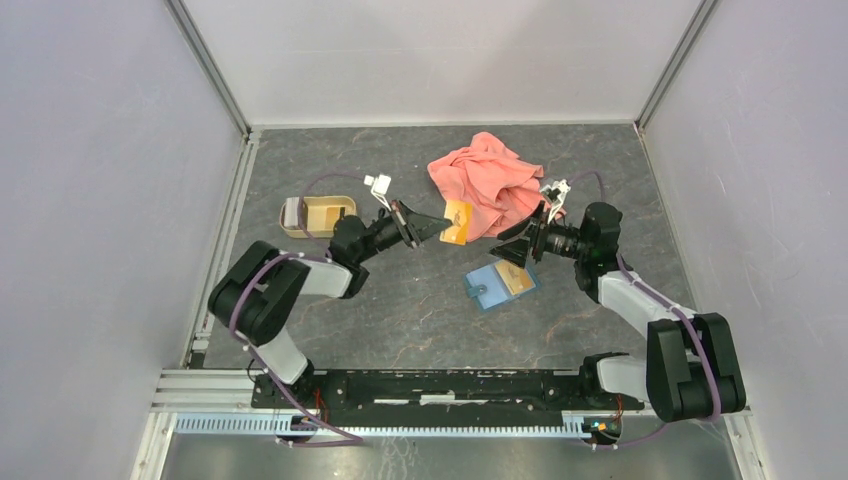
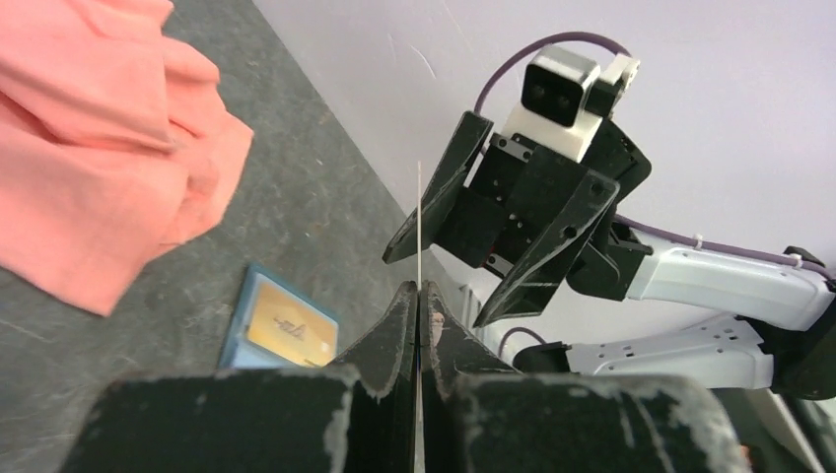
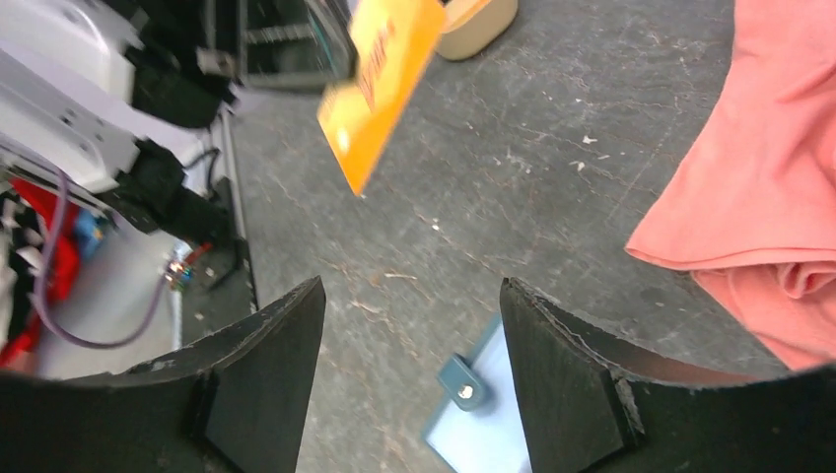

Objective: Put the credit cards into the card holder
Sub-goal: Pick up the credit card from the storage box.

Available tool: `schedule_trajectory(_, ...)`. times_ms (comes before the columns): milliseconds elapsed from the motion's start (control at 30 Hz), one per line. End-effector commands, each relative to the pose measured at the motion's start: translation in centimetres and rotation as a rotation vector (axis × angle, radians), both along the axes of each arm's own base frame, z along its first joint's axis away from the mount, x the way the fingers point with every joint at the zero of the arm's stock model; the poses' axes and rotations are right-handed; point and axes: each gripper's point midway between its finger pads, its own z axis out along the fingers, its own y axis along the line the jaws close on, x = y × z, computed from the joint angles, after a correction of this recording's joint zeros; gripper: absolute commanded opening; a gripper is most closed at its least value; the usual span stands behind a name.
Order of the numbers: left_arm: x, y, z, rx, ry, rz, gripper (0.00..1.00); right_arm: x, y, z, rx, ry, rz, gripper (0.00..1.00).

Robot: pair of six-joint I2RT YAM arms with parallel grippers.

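My left gripper (image 1: 443, 226) is shut on an orange credit card (image 1: 457, 222) and holds it in the air beside the pink cloth. In the left wrist view the card (image 2: 419, 222) shows edge-on, sticking up out of the shut left gripper (image 2: 419, 289). The teal card holder (image 1: 498, 285) lies open on the table with another orange card (image 1: 517, 279) on its light blue inside. My right gripper (image 1: 508, 243) hovers open high above the holder's far edge. In the right wrist view its snap tab (image 3: 463, 390) shows between the open fingers of the right gripper (image 3: 410, 296), and the held card (image 3: 380, 79) hangs ahead.
A salmon-pink cloth (image 1: 490, 185) lies crumpled at the back, close behind both grippers. A tan tray (image 1: 318, 216) stands at the left beside the left arm. White walls enclose the grey table on three sides.
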Motion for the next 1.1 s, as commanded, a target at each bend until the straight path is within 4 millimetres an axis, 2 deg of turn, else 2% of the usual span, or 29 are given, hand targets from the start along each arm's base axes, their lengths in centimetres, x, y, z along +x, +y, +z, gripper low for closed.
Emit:
schedule_trajectory(0, -1.4, -1.0, 4.2, -0.248, -0.075, -0.001, 0.02, 0.4, 0.6, 4.3, 0.167, 0.019, -0.035, 0.72)
schedule_trajectory(233, -3.0, -4.1, 3.4, -0.282, -0.047, -0.053, 0.02, 0.5, 0.5, 4.0, 0.182, 0.045, -0.052, 0.69)
schedule_trajectory(367, -3.8, -5.0, 2.9, -0.294, -0.030, -0.067, 0.02, 0.9, 0.4, 3.4, 0.175, 0.069, -0.069, 0.67)
schedule_trajectory(567, -3.9, -4.9, 3.1, -0.294, -0.043, -0.042, 0.02, 1.3, 0.2, 2.4, 0.155, 0.094, -0.101, 0.63)
schedule_trajectory(833, -3.4, -5.3, 3.9, -0.317, -0.050, -0.030, 0.03, 0.5, 0.6, 3.1, 0.219, 0.133, -0.071, 0.50)
schedule_trajectory(967, -3.5, -6.0, 4.1, -0.325, -0.053, -0.044, 0.05, 0.4, 0.8, 2.8, 0.226, 0.159, -0.064, 0.35)
schedule_trajectory(1000, -3.6, -6.1, 4.1, -0.325, -0.051, -0.047, 0.06, 0.4, 0.9, 2.8, 0.228, 0.163, -0.059, 0.28)
schedule_trajectory(1067, -3.7, -6.3, 3.8, -0.324, -0.041, -0.048, 0.12, 0.4, 1.0, 2.8, 0.229, 0.166, -0.046, 0.10)
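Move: The left hand holds the credit card by its left edge, the card's middle about 2 cm to the right and 1 cm ahead of its fingertips; the open right gripper it is taken to lies some 11 cm to the right, 3 cm back and 4 cm lower. From the right hand, the card's middle is about 9 cm left, 4 cm ahead and 4 cm up, the card holder 2 cm right, 3 cm back and 12 cm below, and the pink cloth straight ahead by 19 cm, some 11 cm lower. The left hand keeps its pinch on the card and carries it about 6 cm to the right towards the waiting right gripper, drawing back some 3 cm and sinking about 3 cm early on before coming up again by half of that at the end. The right hand hardly travels, rising some 3 cm and settling back about 1 cm while it tilts roughly 15 degrees, then closes its wide-open fingers, mostly late on, to pinch the card's free right edge opposite the left fingertips. ##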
